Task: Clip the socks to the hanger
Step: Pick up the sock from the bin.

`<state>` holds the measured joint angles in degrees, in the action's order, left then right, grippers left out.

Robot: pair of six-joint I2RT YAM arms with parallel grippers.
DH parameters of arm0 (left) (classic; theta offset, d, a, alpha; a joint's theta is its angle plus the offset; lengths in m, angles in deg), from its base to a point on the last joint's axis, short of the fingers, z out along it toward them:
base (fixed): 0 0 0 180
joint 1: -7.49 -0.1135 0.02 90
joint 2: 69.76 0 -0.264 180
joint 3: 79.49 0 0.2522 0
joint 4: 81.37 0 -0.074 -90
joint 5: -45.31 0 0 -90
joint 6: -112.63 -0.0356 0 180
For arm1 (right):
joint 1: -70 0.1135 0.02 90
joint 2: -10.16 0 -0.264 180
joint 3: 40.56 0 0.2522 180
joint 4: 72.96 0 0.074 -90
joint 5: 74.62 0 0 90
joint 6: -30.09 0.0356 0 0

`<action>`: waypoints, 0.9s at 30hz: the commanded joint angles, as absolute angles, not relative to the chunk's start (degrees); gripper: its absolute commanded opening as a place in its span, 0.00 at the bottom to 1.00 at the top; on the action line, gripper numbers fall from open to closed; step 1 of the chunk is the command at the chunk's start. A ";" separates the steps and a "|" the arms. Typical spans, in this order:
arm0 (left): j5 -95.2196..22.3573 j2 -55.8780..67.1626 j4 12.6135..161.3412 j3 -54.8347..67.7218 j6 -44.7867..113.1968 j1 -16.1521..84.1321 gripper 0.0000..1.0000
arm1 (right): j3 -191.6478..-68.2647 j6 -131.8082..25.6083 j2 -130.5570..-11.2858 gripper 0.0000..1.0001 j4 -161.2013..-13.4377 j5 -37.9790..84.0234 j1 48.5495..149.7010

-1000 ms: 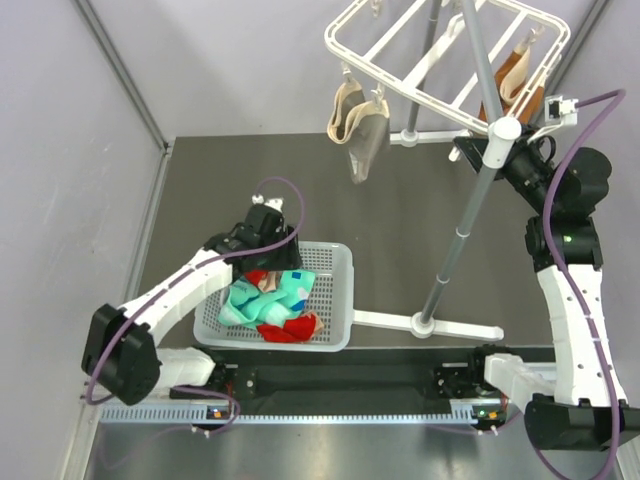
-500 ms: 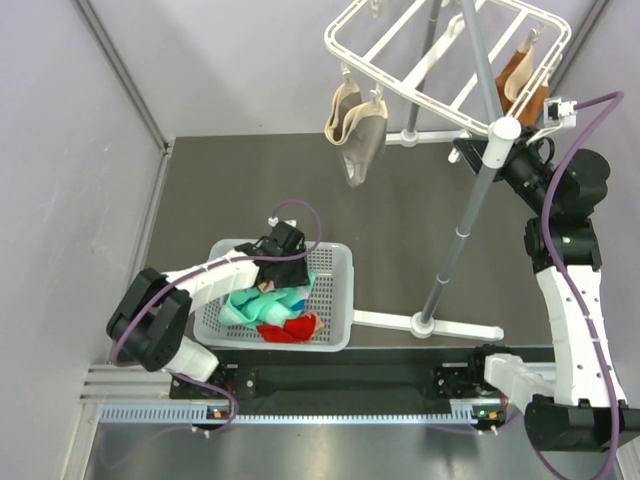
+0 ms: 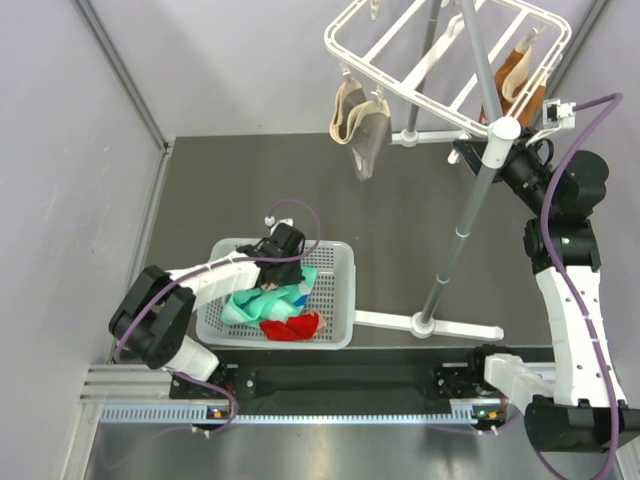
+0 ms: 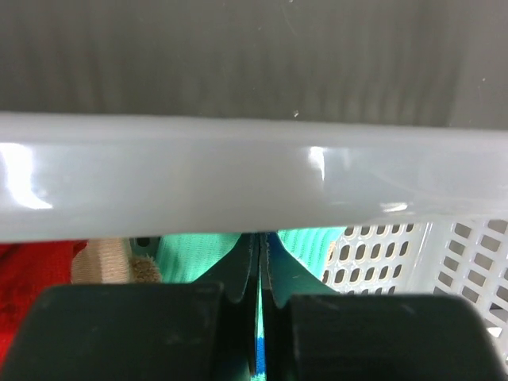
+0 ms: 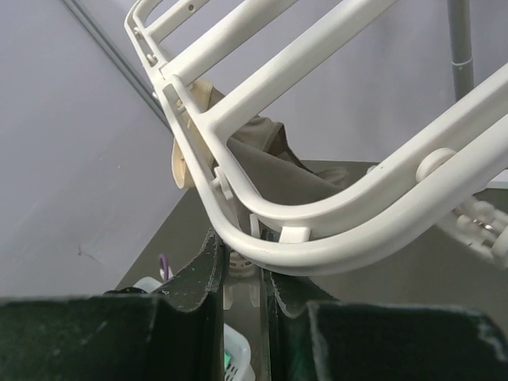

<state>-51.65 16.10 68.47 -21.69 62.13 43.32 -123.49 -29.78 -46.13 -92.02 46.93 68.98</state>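
Mint-green socks (image 3: 268, 300) and a red sock (image 3: 291, 326) lie in a white perforated basket (image 3: 341, 300). My left gripper (image 3: 283, 265) is down in the basket's far part, shut on a fold of mint-green sock (image 4: 194, 254). The thin fabric shows between the jaws of the left gripper (image 4: 260, 240). A red sock (image 4: 32, 274) with a tan toe lies to its left. The white hanger (image 3: 440, 62) stands on a grey pole (image 3: 466, 220). My right gripper (image 3: 480, 150) is at its near rim. In the right wrist view that gripper (image 5: 242, 248) is shut on a small white clip (image 5: 242, 268) under the frame (image 5: 333, 238).
Beige socks (image 3: 358, 122) hang clipped at the hanger's left corner and orange-brown socks (image 3: 515, 75) at its right side. The pole's white foot (image 3: 430, 323) lies right of the basket. The basket's far rim (image 4: 238, 182) crosses the left wrist view. Grey walls close in left and behind.
My left gripper swung from the basket's far left corner to over the socks, dropped into the basket and shut on the mint-green sock. The right arm stayed still.
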 commanded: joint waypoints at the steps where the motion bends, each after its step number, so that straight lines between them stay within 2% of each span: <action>1: -52.43 15.23 70.02 -22.84 61.82 43.70 0.00 | -122.88 -29.68 -45.30 0.00 -90.86 48.43 69.56; 8: -48.65 6.45 72.04 -23.62 61.47 45.02 0.00 | -123.05 -29.94 -45.21 0.00 -91.47 48.34 69.56; 17: -39.43 -17.97 83.01 -26.35 58.75 45.37 0.00 | -123.23 -30.21 -45.12 0.00 -92.08 48.25 69.56; 22: -31.27 -20.02 88.82 -21.71 57.78 45.46 0.00 | -122.97 -30.38 -45.12 0.00 -92.44 48.52 69.56; 27: -25.63 -13.70 96.01 -14.85 57.08 45.99 0.00 | -123.23 -29.07 -45.12 0.00 -91.65 49.83 69.56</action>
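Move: The teal sock is already pinched in the left gripper, down inside the bin, its middle about 2 cm left and 3 cm nearer. The clip on the hanger's near right corner is some 27 cm right, 6 cm ahead and 41 cm up. The nearer red sock lies 10 cm back and 2 cm left; the hanging grey sock is 12 cm right, 9 cm ahead, 37 cm up. The clip sits at the right gripper's fingertips. Keep the left fingers shut on the teal sock near its cuff and draw it up out of the bin, slowly at first, then fast, about 26 cm in all, easing some 7 cm right towards the clip. Swing the fingers up by roughly 55 degrees on the way, from steeply down to nearly level, pointing forward-right. Hold the right gripper still at the clip. ##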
